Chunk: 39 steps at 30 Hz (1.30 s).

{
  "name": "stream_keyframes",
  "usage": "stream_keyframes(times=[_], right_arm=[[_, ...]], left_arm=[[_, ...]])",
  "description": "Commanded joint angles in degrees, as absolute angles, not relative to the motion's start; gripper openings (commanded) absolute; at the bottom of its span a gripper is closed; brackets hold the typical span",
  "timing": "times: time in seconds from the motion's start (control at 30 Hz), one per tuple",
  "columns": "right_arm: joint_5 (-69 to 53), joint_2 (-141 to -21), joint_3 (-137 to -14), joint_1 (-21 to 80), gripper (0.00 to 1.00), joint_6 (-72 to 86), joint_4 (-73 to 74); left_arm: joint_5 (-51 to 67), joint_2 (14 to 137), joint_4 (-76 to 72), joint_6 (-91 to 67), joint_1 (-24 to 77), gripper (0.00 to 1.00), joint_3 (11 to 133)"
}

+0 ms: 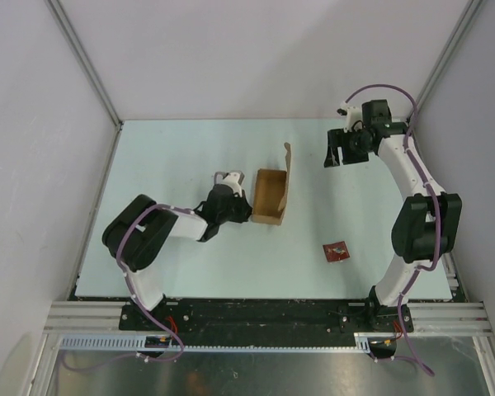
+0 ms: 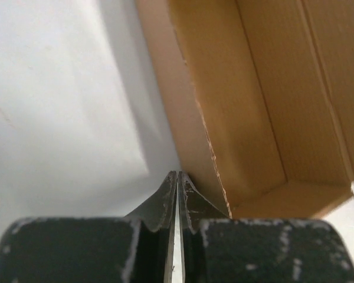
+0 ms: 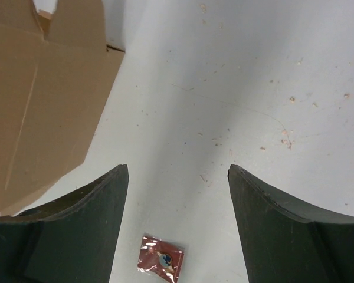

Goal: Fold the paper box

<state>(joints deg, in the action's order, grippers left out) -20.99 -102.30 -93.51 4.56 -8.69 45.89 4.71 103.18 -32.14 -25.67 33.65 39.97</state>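
Note:
The paper box [image 1: 269, 196] stands in the middle of the table as an open brown tray, its lid flap [image 1: 287, 175] upright on the right side. My left gripper [image 1: 247, 209] is shut with nothing between its fingers. Its tips rest low against the outside of the box's left wall. In the left wrist view the closed gripper [image 2: 177, 174] meets that box [image 2: 236, 100] just beside the torn edge of the wall. My right gripper [image 1: 337, 157] hangs open at the back right, apart from the box. The right wrist view shows the gripper [image 3: 177, 171] empty over bare table, with the box [image 3: 41, 100] at the left.
A small red square packet [image 1: 337, 250] lies on the table at the front right, also seen as the packet [image 3: 160, 260] between my right fingers' lower parts. White walls close in the table [image 1: 181, 148] at the left, back and right.

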Motion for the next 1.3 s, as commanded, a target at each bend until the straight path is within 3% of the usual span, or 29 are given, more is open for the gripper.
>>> stream_keyframes(times=[0.0, 0.47, 0.67, 0.8, 1.27], right_arm=[[-22.15, -100.46, -92.99, 3.25, 0.73, -9.32, 44.30], [-28.56, -110.55, -97.45, 3.16, 0.71, -11.51, 44.38], [-32.78, -120.30, -103.70, 3.95, 0.59, -15.02, 47.81], [-33.66, -122.95, -105.20, 5.36, 0.53, -15.55, 46.85], [-32.17, -129.55, -106.08, 11.07, 0.21, -16.43, 45.88]], left_arm=[[5.71, 103.01, -33.22, -28.12, 36.30, 0.08, 40.25], [4.93, 105.38, -34.72, -29.44, 41.22, 0.08, 42.02], [0.79, 100.29, -34.80, -28.74, 40.61, 0.09, 37.88], [1.84, 100.98, -34.98, -28.83, 39.90, 0.09, 38.67], [5.54, 103.18, -37.35, -28.83, 40.08, 0.07, 40.52]])
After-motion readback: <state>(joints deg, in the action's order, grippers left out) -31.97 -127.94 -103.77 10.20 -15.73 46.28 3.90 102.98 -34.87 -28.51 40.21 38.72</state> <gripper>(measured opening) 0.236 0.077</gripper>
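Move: Just by the left fingertips stands the box's left wall, near its near end; the box's middle lies about 6 cm ahead and 5 cm right of that hand, at about its height, its raised lid 6 cm ahead, 10 cm right and 5 cm higher. From the right hand the lid is some 14 cm left, 2 cm back and 10 cm below, the box 18 cm left, 2 cm back and 15 cm below, and the red packet 20 cm back, straight in line, 17 cm below. Pushing on with its shut fingertips low against the left wall, the left hand goes about 5 cm right and 3 cm back, then eases off slightly leftward. The right hand barely shifts at first, then sinks roughly 13 cm and swings 7 cm left, a little forward, towards the lid's outer side, turning some 15 degrees counter-clockwise, tipping steeper and closing most of its gap on nothing. ##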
